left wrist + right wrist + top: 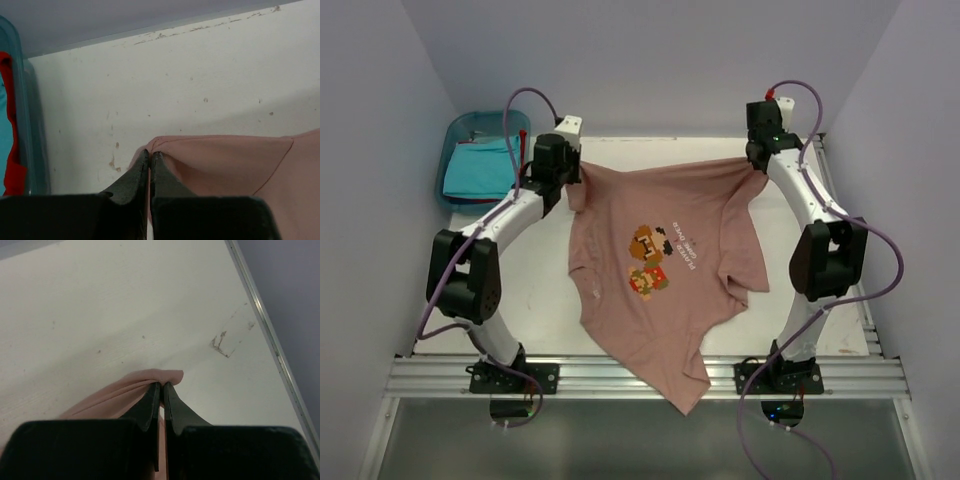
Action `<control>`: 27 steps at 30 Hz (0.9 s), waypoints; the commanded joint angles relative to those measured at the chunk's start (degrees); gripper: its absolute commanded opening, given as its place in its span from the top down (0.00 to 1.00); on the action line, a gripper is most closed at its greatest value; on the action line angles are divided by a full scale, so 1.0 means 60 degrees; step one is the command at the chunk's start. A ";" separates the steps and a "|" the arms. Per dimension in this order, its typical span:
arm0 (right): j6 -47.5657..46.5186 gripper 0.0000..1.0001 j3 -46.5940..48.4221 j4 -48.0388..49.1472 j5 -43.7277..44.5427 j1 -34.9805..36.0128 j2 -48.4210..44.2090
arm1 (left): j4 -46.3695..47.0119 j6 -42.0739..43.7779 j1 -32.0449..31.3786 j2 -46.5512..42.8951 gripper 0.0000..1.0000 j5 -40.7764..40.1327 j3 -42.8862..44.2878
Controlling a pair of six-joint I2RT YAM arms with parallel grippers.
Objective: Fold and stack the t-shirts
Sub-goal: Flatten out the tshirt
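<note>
A dusty pink t-shirt [665,255] with a pixel-character print is stretched over the table, its lower part hanging past the near edge. My left gripper [572,172] is shut on the pink t-shirt's far left corner [160,145]. The right gripper [756,160] is shut on its far right corner [167,376]. The cloth between them is pulled taut along the far side. A turquoise t-shirt [480,168] lies in the blue bin; a red t-shirt [11,165] shows beside it in the left wrist view.
The blue plastic bin [460,128] stands at the far left corner, close to my left arm. The table's metal right edge [270,335] runs near the right gripper. An aluminium rail [640,375] crosses the near edge under the hanging hem.
</note>
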 commanded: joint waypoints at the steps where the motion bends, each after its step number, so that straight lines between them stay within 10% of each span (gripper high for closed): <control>1: 0.0232 1.00 0.0839 0.0206 0.0747 -0.0294 0.0510 | 0.0656 0.0260 0.0296 0.0769 1.00 0.0128 0.0858; 12: 0.0451 1.00 0.4760 -0.0526 0.1524 -0.0514 0.3101 | -0.0223 0.0202 0.0325 0.3949 1.00 0.0671 0.5396; 14: 0.0684 0.82 0.5335 -0.0628 0.1627 -0.0514 0.3672 | -0.0340 -0.0148 0.0325 0.4434 0.84 0.0656 0.6608; 15: 0.0715 0.66 0.5439 -0.0368 0.1468 -0.0499 0.3689 | -0.0340 -0.0266 0.0325 0.4464 0.67 0.0656 0.6906; 16: 0.0686 0.47 0.5309 -0.0119 0.1263 -0.0514 0.3632 | -0.0340 -0.0601 0.0325 0.4377 0.29 0.0627 0.7097; 18: 0.0642 0.05 0.4567 0.0611 0.0998 -0.0514 0.3077 | -0.0079 -0.0794 0.0325 0.3983 0.00 0.0583 0.6954; 27: 0.0144 0.01 -0.0563 0.2874 -0.0174 -0.0353 -0.1023 | 0.0700 -0.1320 0.0311 0.0645 0.02 0.1576 0.3134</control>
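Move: Each hand already pinches a far corner of the t-shirt, about 15 cm above the table. Bare table for the left corner lies about 15 cm ahead of the left hand and 5 cm to its right; for the right corner, roughly 11 cm straight ahead of the right hand. The shirt print is some 17 cm back and 20 cm right of the left hand, 10 cm lower; the basket is 25 cm left of that hand, 5 cm ahead and 12 cm below. Still pinching the shirt's far corners, both hands swing forward towards the table's far edge, the left about 13 cm with a small dip, the right about 9 cm and nearly level, each edging a little rightward. Near full reach both grippers open wide and let go; then the left rises well clear while drawing back, and the right simply pulls back some 5 cm. ##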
